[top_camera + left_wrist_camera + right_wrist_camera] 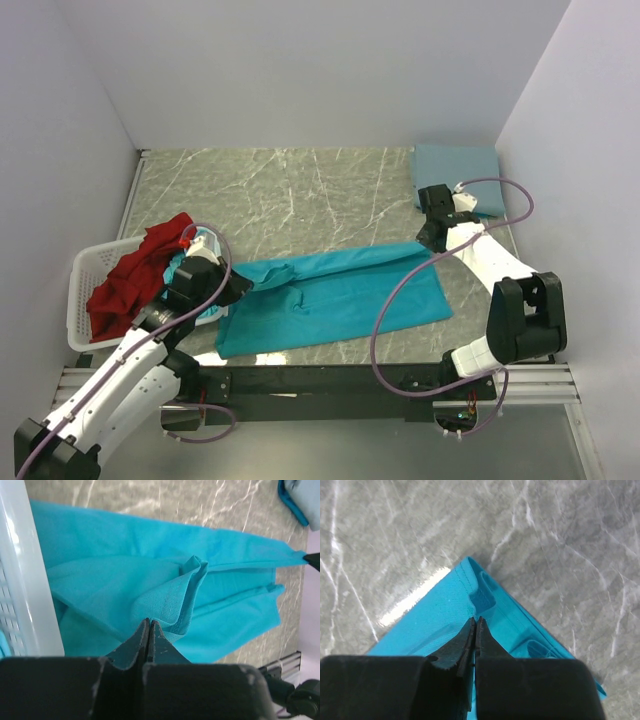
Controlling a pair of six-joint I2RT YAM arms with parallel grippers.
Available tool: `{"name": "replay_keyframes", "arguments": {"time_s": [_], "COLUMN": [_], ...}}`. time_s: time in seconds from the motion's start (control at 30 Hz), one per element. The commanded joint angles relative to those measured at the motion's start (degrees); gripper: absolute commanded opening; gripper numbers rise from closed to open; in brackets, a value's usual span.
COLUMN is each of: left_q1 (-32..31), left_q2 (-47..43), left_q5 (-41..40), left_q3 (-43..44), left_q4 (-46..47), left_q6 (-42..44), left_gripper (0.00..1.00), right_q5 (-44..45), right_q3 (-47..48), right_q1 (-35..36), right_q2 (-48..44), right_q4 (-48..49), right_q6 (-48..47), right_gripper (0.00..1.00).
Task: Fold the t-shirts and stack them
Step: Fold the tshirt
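Observation:
A bright teal t-shirt [330,300] lies across the middle of the marble table, its upper edge pulled taut between both grippers. My left gripper [240,283] is shut on a bunched fold at the shirt's left end, and in the left wrist view the left gripper [148,622] pinches teal t-shirt cloth [125,560]. My right gripper [428,243] is shut on the shirt's right corner; in the right wrist view the right gripper [475,620] clamps that hemmed corner [437,617]. A red t-shirt [135,278] hangs over the basket. A folded grey-blue t-shirt [455,172] lies at the back right.
The white lattice basket [84,305] stands at the left edge, its wall [25,585] close beside my left gripper, with more teal cloth [207,243] under the red shirt. White walls close in the table on three sides. A black rail [330,380] runs along the near edge.

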Motion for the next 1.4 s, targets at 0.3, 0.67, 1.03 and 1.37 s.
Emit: {"name": "replay_keyframes", "arguments": {"time_s": [0.3, 0.67, 1.03, 1.37], "left_q1": [-3.22, -8.76, -8.85, -9.03], "left_q2": [-3.64, -4.43, 2.40, 24.65], "left_q5": [0.30, -0.40, 3.19, 3.72], "left_q3": [1.40, 2.54, 5.97, 9.48], "left_q4": [-12.35, -21.23, -9.75, 10.13], "left_q6": [-7.88, -15.54, -9.57, -1.22], "left_gripper": [0.01, 0.56, 0.97, 0.99], "right_q5": [-0.33, -0.24, -8.65, -22.48], "right_q3": [-5.82, -12.14, -11.44, -14.34], "right_q1": [0.04, 0.13, 0.48, 0.83], "right_q2": [-4.11, -7.35, -18.26, -19.58], "right_q4": [2.24, 2.86, 3.19, 9.01], "right_q6": [0.07, 2.18, -4.40, -7.92], "right_gripper": [0.00, 0.38, 0.71, 0.73]}}
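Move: I still hold the raised far edge of the teal t-shirt, one hand at each end. My left hand's laying spot on the shirt is about 7 cm back, 1 cm to its right and some 8 cm below. The laundry basket is centred about 26 cm left of that hand and level with it. For my right hand, the spot is about 5 cm back, straight in line and roughly 6 cm below; the folded stack lies some 17 cm ahead and 9 cm to its right. Together my hands draw the pinched edge back some 5 to 6 cm and lower it onto the shirt, my left tipping down about 15 degrees, then both open and let go. My right rises off, swinging left and turning counter-clockwise; my left lifts slightly, then reaches forward and right with fingers wide, sinking over the rumple in the cloth. ##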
